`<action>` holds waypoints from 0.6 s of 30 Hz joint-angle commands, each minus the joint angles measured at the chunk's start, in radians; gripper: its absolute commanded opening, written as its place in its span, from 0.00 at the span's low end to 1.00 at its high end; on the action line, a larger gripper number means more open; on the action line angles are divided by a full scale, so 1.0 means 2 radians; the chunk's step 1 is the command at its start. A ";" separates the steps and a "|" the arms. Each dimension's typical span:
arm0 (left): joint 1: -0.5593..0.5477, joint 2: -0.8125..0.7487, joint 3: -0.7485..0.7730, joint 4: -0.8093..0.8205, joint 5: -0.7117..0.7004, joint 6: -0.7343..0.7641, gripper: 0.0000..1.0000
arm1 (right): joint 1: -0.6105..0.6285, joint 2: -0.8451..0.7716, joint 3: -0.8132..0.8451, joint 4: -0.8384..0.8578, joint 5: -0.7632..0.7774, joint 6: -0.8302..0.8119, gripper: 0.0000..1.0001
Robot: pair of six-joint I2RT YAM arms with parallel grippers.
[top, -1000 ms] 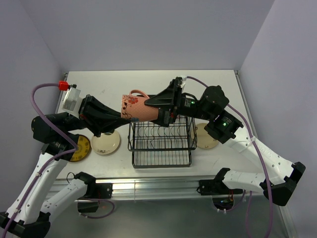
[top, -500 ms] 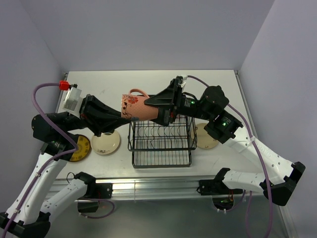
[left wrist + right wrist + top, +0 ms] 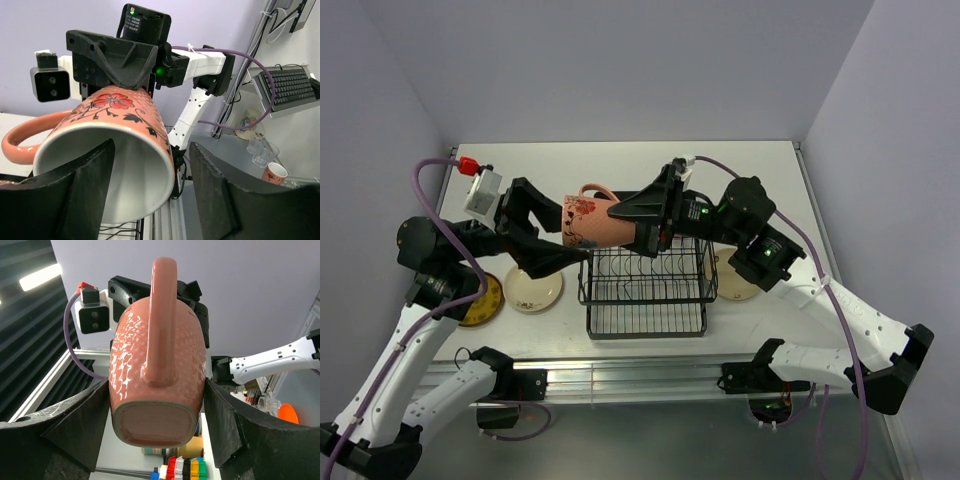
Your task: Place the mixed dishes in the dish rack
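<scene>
A pinkish mug [image 3: 595,222] with a red flower pattern hangs on its side above the back left corner of the black wire dish rack [image 3: 646,334]. My right gripper [image 3: 638,225] is shut on its base end; in the right wrist view both pads press the sides of the mug [image 3: 157,360]. My left gripper [image 3: 552,232] is open at the mug's mouth. In the left wrist view one finger [image 3: 75,190] overlaps the white inside of the mug [image 3: 125,125], and the other finger [image 3: 220,190] stands clear of the rim.
A cream plate [image 3: 533,290] and a yellow patterned plate [image 3: 480,300] lie on the table left of the rack, under my left arm. Another cream plate [image 3: 740,280] lies right of the rack, partly under my right arm. Walls enclose the table on three sides.
My left gripper has opened and let go of the mug's rim, and the left wrist has moved slightly. The right gripper still holds the mug in the same place.
</scene>
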 commanded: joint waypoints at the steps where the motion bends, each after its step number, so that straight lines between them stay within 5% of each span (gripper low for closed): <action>1: -0.002 -0.011 0.015 -0.010 -0.010 0.021 0.68 | 0.004 -0.020 0.008 0.053 0.015 -0.006 0.00; 2: -0.002 -0.011 0.016 -0.013 -0.013 0.025 0.83 | 0.004 -0.021 0.008 0.051 0.016 -0.009 0.00; 4: -0.002 -0.014 0.016 -0.024 -0.019 0.032 0.98 | 0.004 -0.021 0.008 0.051 0.017 -0.011 0.00; 18: 0.008 -0.029 0.033 -0.102 -0.074 0.087 0.99 | -0.007 -0.032 0.002 0.021 0.023 -0.029 0.00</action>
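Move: The mug, mouth towards the left hand, has its middle about 5 cm to the right of that hand, 2 cm ahead and roughly level; the cream plate lies some 12 cm ahead, 19 cm left and 44 cm below. From the right hand, the held mug's middle is 4 cm left and 1 cm ahead. The dish rack's middle is roughly 18 cm ahead, 2 cm right and 39 cm below, the yellow plate 14 cm ahead, 28 cm right and 44 cm down. The right fingers keep their grip on the mug's body while the left fingers, already partly open at its rim, spread on to full width. The left hand then starts to edge forward and left, about 1 cm, turning some 5 degrees counter-clockwise; the right hand holds almost still, then sinks about 1 cm. ##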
